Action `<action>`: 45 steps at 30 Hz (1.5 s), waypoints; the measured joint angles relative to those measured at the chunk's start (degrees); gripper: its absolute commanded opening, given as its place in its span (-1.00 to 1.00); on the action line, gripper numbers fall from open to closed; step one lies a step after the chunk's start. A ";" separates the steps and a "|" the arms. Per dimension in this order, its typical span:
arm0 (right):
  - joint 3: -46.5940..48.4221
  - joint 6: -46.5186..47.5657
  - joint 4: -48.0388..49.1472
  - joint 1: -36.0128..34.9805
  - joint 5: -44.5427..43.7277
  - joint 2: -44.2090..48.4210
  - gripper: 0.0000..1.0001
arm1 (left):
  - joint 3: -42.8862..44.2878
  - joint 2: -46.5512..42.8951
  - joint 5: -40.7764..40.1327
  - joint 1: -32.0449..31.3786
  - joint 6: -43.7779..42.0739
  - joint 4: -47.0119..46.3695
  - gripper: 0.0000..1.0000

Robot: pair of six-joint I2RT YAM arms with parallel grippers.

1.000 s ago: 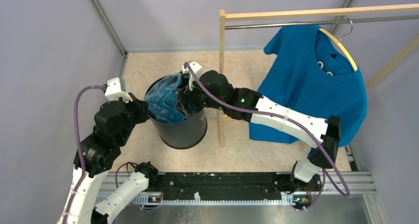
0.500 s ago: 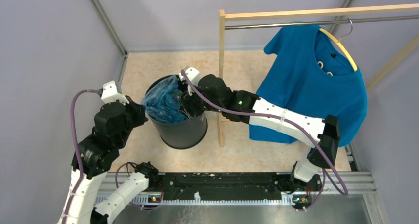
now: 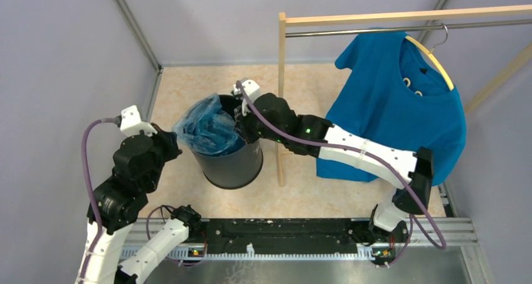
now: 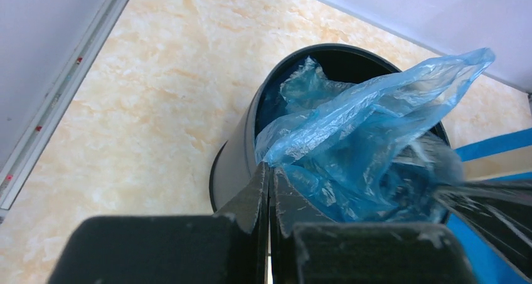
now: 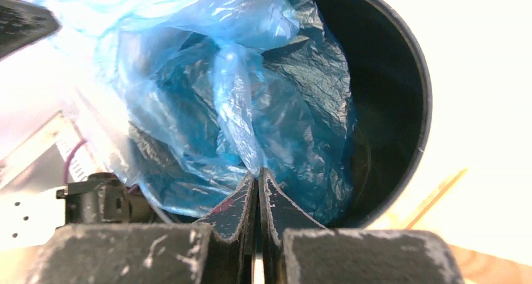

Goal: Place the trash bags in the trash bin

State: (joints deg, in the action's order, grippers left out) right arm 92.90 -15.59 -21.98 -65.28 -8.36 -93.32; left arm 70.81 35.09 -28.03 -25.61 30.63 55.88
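The black round trash bin [image 3: 233, 163] stands on the beige floor between my arms. A crinkly light-blue trash bag [image 3: 207, 128] sits in its mouth and spills over the left rim. My left gripper [image 3: 175, 140] is shut on the bag's left edge just outside the rim; in the left wrist view its tips [image 4: 270, 171] pinch the bag [image 4: 357, 133] beside the bin [image 4: 241, 152]. My right gripper [image 3: 238, 126] is shut on the bag's right edge over the bin mouth; in the right wrist view its tips [image 5: 257, 174] pinch the bag [image 5: 251, 108] inside the bin [image 5: 401, 96].
A wooden clothes rack post [image 3: 281, 96] stands right of the bin. An opaque blue T-shirt [image 3: 401, 108] hangs from its rail on a hanger. Grey walls enclose the floor on the left and back. A black rail [image 3: 282, 234] runs along the near edge.
My left gripper has pulled back to the left, drawing the bag's left edge out over the bin's left rim. My right gripper has stayed near the bin's right rim, still holding the bag.
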 measured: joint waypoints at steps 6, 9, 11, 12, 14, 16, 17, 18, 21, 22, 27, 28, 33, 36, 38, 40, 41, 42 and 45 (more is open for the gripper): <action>-1.46 -1.66 -3.43 -0.59 -3.19 8.04 -1.00 | 0.35 1.57 -2.03 0.00 0.09 0.24 -1.00; -5.86 -3.41 -3.85 -0.59 -4.72 13.64 -1.00 | 0.24 2.73 -1.88 0.00 1.22 1.42 -1.00; -9.70 -5.16 -3.48 -0.61 -4.15 16.98 -1.00 | -0.46 2.47 -1.38 -0.04 2.40 1.73 -1.00; -11.87 -6.01 -2.84 -0.61 -3.43 18.51 -1.00 | -1.11 1.70 -1.07 -0.13 2.97 1.86 -1.00; -16.57 -7.98 -1.07 -0.61 -1.44 21.11 -1.00 | -2.43 0.13 -0.42 -0.31 4.09 2.45 -1.00; -21.51 -9.70 1.03 -0.63 0.70 23.30 -1.00 | -3.82 -2.14 -0.17 -0.33 5.44 3.32 -1.00; -24.20 -10.49 2.27 -0.61 1.81 24.33 -1.00 | -4.63 -3.34 -0.04 -0.33 6.36 4.02 -1.00; -26.16 -11.06 3.10 -0.61 2.71 24.94 -1.00 | -5.53 -4.31 0.15 -0.33 7.23 4.57 -1.00; -32.96 -12.11 8.20 -0.61 5.38 26.51 -1.00 | -9.31 -6.71 0.63 -0.33 10.58 5.81 -1.00; -35.10 -12.35 9.94 -0.61 5.68 26.95 -1.00 | -10.75 -7.39 0.85 -0.31 11.87 6.01 -1.00; -43.10 -12.68 16.17 -0.61 4.92 27.54 -1.00 | -18.47 -11.39 2.47 -0.31 18.49 6.38 -1.00; -43.52 -12.55 17.09 -0.61 4.33 27.43 -1.00 | -19.78 -12.22 2.73 -0.31 19.52 6.36 -1.00; -44.68 -10.71 23.76 -0.63 -0.70 25.94 -1.00 | -24.70 -14.73 4.15 -0.31 22.12 5.20 -1.00; -46.07 -8.07 28.06 -0.61 -4.15 24.37 -1.00 | -25.94 -13.97 5.05 -0.31 22.18 3.13 -1.00; -46.29 -6.78 29.99 -0.15 -6.23 22.47 -0.86 | -26.10 -12.90 5.31 -0.31 22.14 1.81 -1.00; -46.29 -5.99 30.29 0.74 -7.50 20.46 -0.77 | -26.14 -11.72 5.49 -0.31 22.14 0.17 -1.00; -46.27 -5.53 30.12 1.29 -8.02 19.69 -0.71 | -26.25 -11.39 5.46 -0.31 22.12 -0.46 -1.00; -46.16 -5.05 29.44 1.90 -8.50 18.91 -0.63 | -26.40 -11.17 5.22 -0.31 21.99 -0.79 -1.00; -45.86 -3.41 26.47 2.58 -8.70 18.32 -0.33 | -27.52 -11.19 4.07 -0.31 22.01 -1.53 -1.00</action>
State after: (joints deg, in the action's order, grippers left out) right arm 47.05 -19.00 4.49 -62.70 -17.06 -75.00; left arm 43.29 23.90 -23.97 -25.91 52.64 54.35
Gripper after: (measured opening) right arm 0.208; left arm 0.006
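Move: Both grippers already pinch the trash bag, which is bunched in the bin's mouth. The trash bin stands about 12 cm to the left gripper's right and 6 cm ahead, its middle some 20 cm below; the bag's bulk is 8 cm to the right, 5 cm ahead and a little lower. From the right gripper the bin is about 5 cm left, 3 cm ahead and 16 cm down; the rack's upright is some 13 cm right and 9 cm farther out. Bring the left gripper down about 14 cm beside the bin's near-left side, keeping it shut on the bag and tipping the fingers slightly down. Meanwhile lift the right gripper out over the rim to the right, lower it and draw it back some 7 cm, then reach forward again and down, ending 13 cm lower and 10 cm to the right; open it slightly at the end to free the bag. ##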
